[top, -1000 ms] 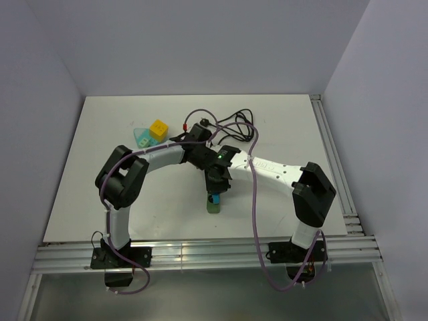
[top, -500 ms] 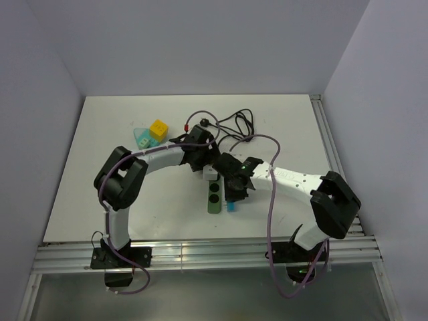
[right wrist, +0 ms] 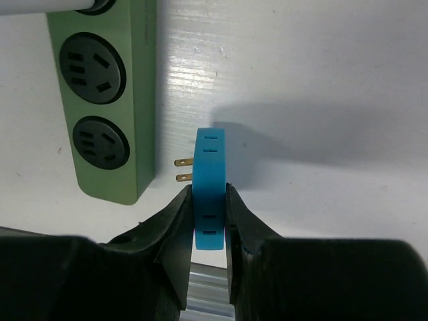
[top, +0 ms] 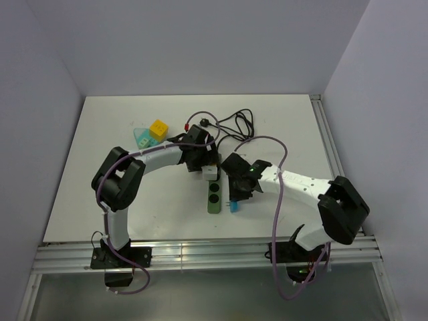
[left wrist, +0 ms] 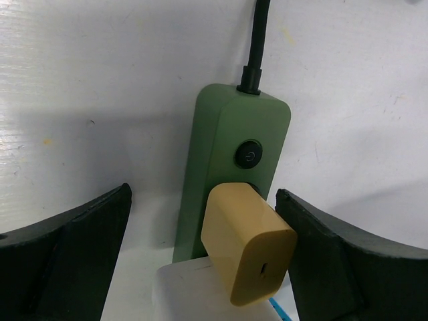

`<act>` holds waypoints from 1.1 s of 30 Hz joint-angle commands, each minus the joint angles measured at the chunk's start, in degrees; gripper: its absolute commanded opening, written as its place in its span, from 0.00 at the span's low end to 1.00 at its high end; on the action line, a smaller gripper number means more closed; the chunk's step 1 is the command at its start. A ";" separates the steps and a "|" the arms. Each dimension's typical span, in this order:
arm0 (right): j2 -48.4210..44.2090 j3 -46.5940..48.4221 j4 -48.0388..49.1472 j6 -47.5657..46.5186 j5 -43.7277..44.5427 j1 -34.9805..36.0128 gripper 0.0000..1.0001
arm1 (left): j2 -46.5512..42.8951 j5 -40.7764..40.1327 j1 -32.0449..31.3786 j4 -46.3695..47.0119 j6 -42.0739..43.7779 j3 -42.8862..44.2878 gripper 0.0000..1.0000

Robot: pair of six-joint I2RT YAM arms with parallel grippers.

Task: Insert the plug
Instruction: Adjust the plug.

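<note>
A green power strip [top: 214, 195] [left wrist: 232, 155] lies mid-table with its black cable running away. In the left wrist view a yellow plug [left wrist: 249, 251] sits in the socket just below the strip's switch, with a white plug [left wrist: 190, 294] in front of it. My left gripper [left wrist: 202, 200] is open and straddles the yellow plug; its right finger [left wrist: 321, 241] is very close to the plug. My right gripper [right wrist: 209, 195] is shut on a flat blue plug [right wrist: 209, 167] [top: 234, 206], just right of the strip [right wrist: 107, 100], brass prongs pointing at its side. Two sockets face up, empty.
A yellow cube [top: 158, 128] and teal pieces [top: 141, 138] lie at the back left. The strip's black cable [top: 235, 123] coils behind the left gripper. An aluminium rail [top: 334, 160] runs along the table's right edge.
My left gripper has opened wide around the yellow plug. My right arm has carried the blue plug from over the strip's near end to the table just right of it.
</note>
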 commanded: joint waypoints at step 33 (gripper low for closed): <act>-28.67 -3.49 17.61 -11.57 -6.60 -1.04 0.00 | -52.95 21.04 1.37 15.64 14.08 -29.70 0.99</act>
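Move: Straddled by the open left fingers, the orange plug sits about 1 cm to the right of that hand and just below it. The white plug is some 4 cm nearer the robot than that hand, and the first free socket about 10 cm nearer. For the right hand, holding the blue plug, the nearest socket lies about 7 cm left, 2 cm ahead and 4 cm below, with the next one 6 cm ahead; the white plug is 11 cm ahead, 9 cm left. Leaving the orange plug, the wide-open left hand first edges a couple of centimetres left at plug height, then climbs quickly about 18 cm and pulls back some 12 cm, its fingers tipping outward. The right hand keeps its pinch on the blue plug and lifts it some 12 cm from beside the strip's near end, drifting slightly forward as its fingertips swing forward and left by about 35 degrees. ##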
